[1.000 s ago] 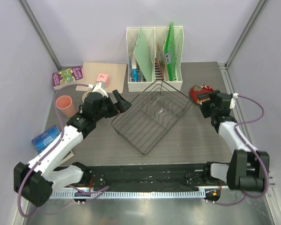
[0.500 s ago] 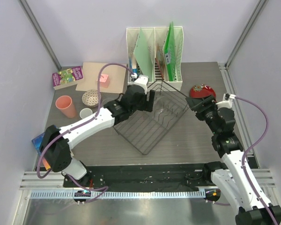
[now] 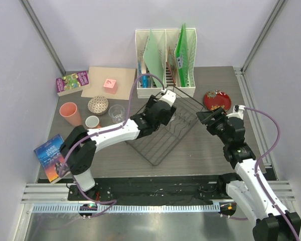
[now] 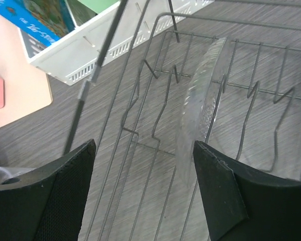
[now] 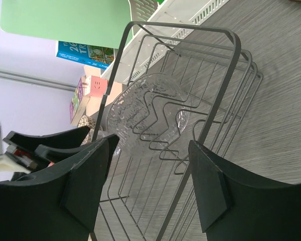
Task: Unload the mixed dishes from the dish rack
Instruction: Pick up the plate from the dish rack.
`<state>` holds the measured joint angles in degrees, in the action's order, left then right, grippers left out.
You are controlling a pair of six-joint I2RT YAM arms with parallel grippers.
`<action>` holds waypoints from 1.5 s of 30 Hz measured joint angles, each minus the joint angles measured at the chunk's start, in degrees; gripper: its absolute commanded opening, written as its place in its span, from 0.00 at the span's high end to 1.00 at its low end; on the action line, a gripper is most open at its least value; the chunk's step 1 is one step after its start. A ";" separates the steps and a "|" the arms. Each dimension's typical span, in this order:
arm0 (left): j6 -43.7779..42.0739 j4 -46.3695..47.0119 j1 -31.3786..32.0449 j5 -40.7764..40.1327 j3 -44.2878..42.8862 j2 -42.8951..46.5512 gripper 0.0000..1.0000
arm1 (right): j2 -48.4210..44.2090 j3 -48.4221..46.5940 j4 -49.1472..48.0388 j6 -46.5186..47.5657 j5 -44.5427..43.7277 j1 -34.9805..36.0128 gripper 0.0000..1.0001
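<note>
The black wire dish rack (image 3: 155, 135) stands mid-table and also shows in the left wrist view (image 4: 155, 145) and the right wrist view (image 5: 226, 90). A clear patterned glass plate (image 4: 200, 100) stands upright between its prongs, also seen in the right wrist view (image 5: 140, 108). My left gripper (image 3: 166, 106) is open and empty over the rack's far side, its jaws (image 4: 143, 165) on either side of the plate's edge. My right gripper (image 3: 201, 117) is open and empty at the rack's right corner (image 5: 148, 165). The red plate (image 3: 216, 99), large pink cup (image 3: 69, 113), small white cup (image 3: 93, 121) and clear glass (image 3: 116, 113) stand on the table.
A white file holder (image 3: 165, 60) stands behind the rack. A patterned bowl (image 3: 98, 104) sits by the cups. A tan board (image 3: 98, 80) with a pink block (image 3: 110, 84) and a book (image 3: 72, 80) lie back left. Another book (image 3: 50, 150) lies front left.
My left arm has swung from the rack's left edge further over the rack, uncovering the bowl, small cup and glass. My right gripper has moved from beside the red plate towards the rack.
</note>
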<state>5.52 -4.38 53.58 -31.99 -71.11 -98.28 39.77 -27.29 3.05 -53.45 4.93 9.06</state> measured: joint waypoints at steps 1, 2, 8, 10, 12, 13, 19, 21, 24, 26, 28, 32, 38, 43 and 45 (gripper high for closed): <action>-0.31 0.81 0.00 -0.26 -0.17 -1.07 0.25 | 0.28 0.00 0.00 0.00 0.02 0.00 0.30; -0.59 1.44 0.00 -0.48 -0.52 -2.38 0.27 | 0.57 0.04 0.00 0.00 0.09 0.00 0.30; -1.95 2.86 0.00 -1.01 -1.86 -10.21 0.53 | 1.51 0.33 0.00 0.07 0.15 0.00 0.30; -1.97 3.04 -0.02 -0.96 -1.86 -11.15 0.60 | 1.51 0.42 -0.07 0.22 0.13 0.00 0.30; -1.95 3.61 0.00 -0.98 -1.84 -11.30 0.64 | 1.51 0.63 -0.11 0.42 0.13 0.00 0.30; -1.92 4.00 0.02 -1.05 -1.84 -11.28 0.66 | 1.51 0.74 -0.11 0.48 0.13 0.00 0.30; -1.88 5.92 0.07 -1.20 -0.79 -10.40 0.67 | 1.53 0.85 -0.11 0.83 0.11 0.00 0.30; -2.05 6.01 0.35 -1.25 -0.44 -9.27 0.67 | 1.62 0.96 -0.17 0.83 0.11 0.00 0.30; -2.64 6.21 0.61 -1.57 -0.28 -7.50 0.69 | 1.92 1.25 -0.26 0.83 0.11 0.00 0.30; -3.08 6.56 0.83 -2.03 -0.28 -6.05 0.76 | 2.01 1.64 -0.24 0.83 0.11 0.00 0.30; -3.17 6.78 0.98 -2.08 -0.28 -5.14 0.82 | 2.01 1.92 -0.22 0.83 0.11 0.00 0.30; -4.09 6.95 1.33 -2.56 -0.22 -3.54 1.00 | 2.01 1.97 -0.24 0.83 0.11 0.00 0.30; -5.14 7.39 2.01 -3.41 0.15 -2.89 1.00 | 1.97 1.97 -0.24 0.85 0.11 0.00 0.30; -8.92 7.67 4.17 -6.56 0.81 0.72 1.00 | 1.97 1.95 -0.22 1.20 -0.11 0.00 0.30; -12.44 9.49 6.38 -9.38 1.01 3.41 1.00 | 1.97 1.90 -0.22 1.36 -0.22 0.00 0.31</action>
<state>-6.92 5.10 59.96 -41.36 -70.11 -94.87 41.74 -25.39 2.83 -52.10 4.71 9.06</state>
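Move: The clear glass plate stands on edge in the rack, its middle about 4 cm ahead of my left hand, 3 cm to the right and 6 cm below. From that hand the white file box is some 17 cm ahead and 2 cm left, about 7 cm lower. The red plate lies on the table about 23 cm right, 2 cm ahead and 14 cm down. From my right hand the glass plate is about 6 cm ahead, 11 cm left and 9 cm below. I sink my open left hand between the rack wires to the near rim of the glass plate, roughly 6 to 7 cm down and slightly forward and right, closing as I go. Then I rise some 12 cm, pinch the rim fully shut on the way up, and ease back as my fingers tip upward. My empty right hand sinks 2 to 3 cm, its fingers staying open. ##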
